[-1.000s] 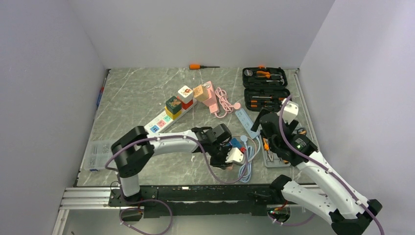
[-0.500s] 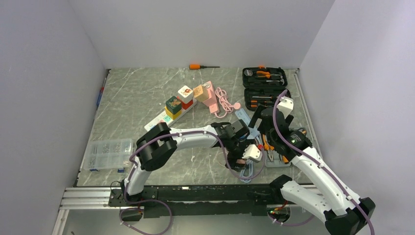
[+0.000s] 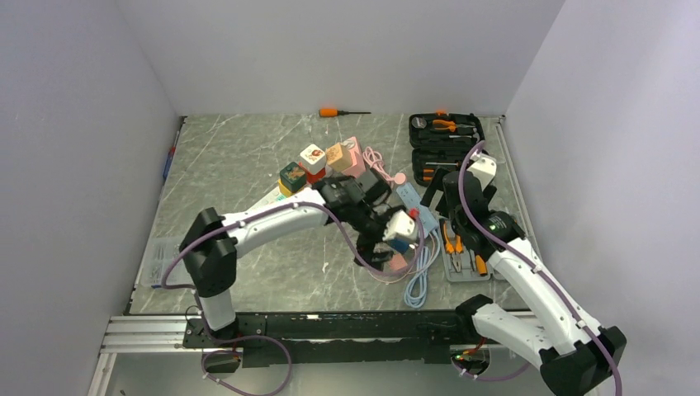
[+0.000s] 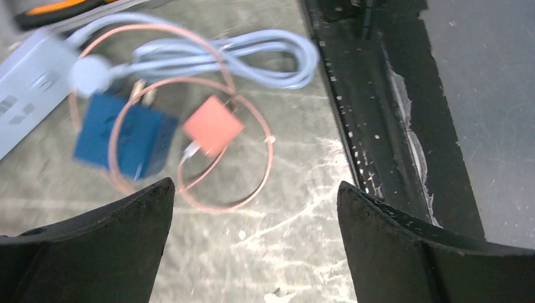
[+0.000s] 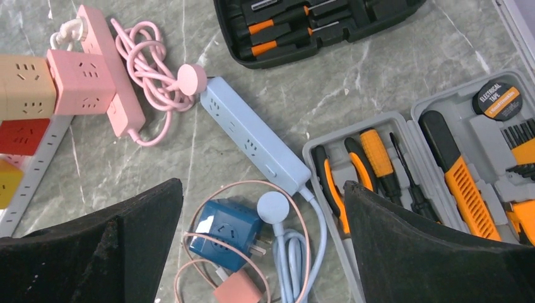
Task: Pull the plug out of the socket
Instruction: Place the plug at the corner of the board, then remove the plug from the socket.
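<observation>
The blue cube plug (image 5: pixel 227 226) lies loose on the table with its prongs bare, just off the end of the light blue socket strip (image 5: pixel 252 136). A thin pink wire loops around it and runs to a salmon adapter (image 4: pixel 212 126). My left gripper (image 4: pixel 253 189) hangs open above the marble just beside the blue plug (image 4: pixel 123 136), with nothing between its fingers. My right gripper (image 5: pixel 264 186) is open above the socket strip's cable end and holds nothing. In the top view the left gripper (image 3: pixel 381 245) sits over the plug, and the right gripper (image 3: pixel 439 198) is beside the strip.
The strip's own light blue cable (image 4: pixel 208 60) lies coiled by the plug. A grey tool tray (image 5: pixel 404 126) with pliers is to the right and a black tool case (image 3: pixel 446 132) behind it. A pink strip (image 5: pixel 107 82) and a white strip with cubes (image 3: pixel 281 198) lie left.
My left gripper has opened and let go of the salmon adapter, which now rests on the table. The left arm swung right, then drew back toward the middle. The right arm shifted slightly back.
</observation>
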`<state>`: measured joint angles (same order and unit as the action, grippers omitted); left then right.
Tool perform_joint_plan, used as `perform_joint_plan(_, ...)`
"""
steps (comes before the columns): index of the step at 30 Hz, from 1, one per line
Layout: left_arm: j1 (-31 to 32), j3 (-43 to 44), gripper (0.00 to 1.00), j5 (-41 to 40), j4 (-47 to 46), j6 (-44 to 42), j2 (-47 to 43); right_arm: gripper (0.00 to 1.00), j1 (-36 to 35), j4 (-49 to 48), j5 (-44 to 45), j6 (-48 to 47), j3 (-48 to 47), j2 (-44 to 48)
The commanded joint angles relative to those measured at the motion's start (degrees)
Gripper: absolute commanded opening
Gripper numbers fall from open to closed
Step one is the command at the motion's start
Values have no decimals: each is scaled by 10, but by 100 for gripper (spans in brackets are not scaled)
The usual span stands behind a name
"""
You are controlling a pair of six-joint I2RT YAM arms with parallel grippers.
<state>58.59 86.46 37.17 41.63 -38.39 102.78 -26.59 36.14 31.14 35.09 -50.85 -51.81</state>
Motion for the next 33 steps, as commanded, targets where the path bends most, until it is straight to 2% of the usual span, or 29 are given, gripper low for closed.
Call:
perform_joint_plan(1, -72, 50, 99, -6, 25, 91, -26, 100, 3, -33, -4, -16, -41, -18)
perform_joint_plan(3, -107, 105, 99, -32, 89, 87, -17, 100, 4, -39, -4, -16, -44, -29)
perform_joint_plan(6, -164, 132, 99, -91, 110, 77, -36, 100, 4, -61, -14, -23, -48, -54)
perform_joint_plan(11, -284, 71, 100, -175, -19, 94, -99, 100, 4, -95, -25, -37, -66, -110)
perform_joint_plan(15, -343, 86, 99, -216, -80, 117, -64, 100, 4, -134, -43, -46, -85, -154)
perform_joint_plan(23, -364, 159, 99, -263, -118, 97, 69, 100, -2, -198, -81, -76, -119, -231)
perform_joint_plan(28, -366, 230, 99, -230, -90, 111, 125, 100, -7, -210, -90, -83, -124, -250)
perform_joint_plan(33, -369, 214, 99, -196, -81, 92, 130, 100, -13, -244, -117, -99, -113, -257)
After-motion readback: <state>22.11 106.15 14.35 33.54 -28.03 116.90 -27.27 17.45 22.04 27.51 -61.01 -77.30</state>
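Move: The white plug stands about 30 cm ahead of the left hand, 19 cm to its left and some 3 cm lower. The beige plug is 7 cm right of the white one, the green plug about 6 cm nearer and 6 cm farther left. The pink plug, already set down, lies level with the left hand, 6 cm right and 11 cm below. From the right hand the white plug is about 18 cm ahead, 37 cm left, 9 cm down. Open left hand sweeps 35 cm forward, 18 left towards the white plug, turning counter-clockwise; open right reaches forward-left. ##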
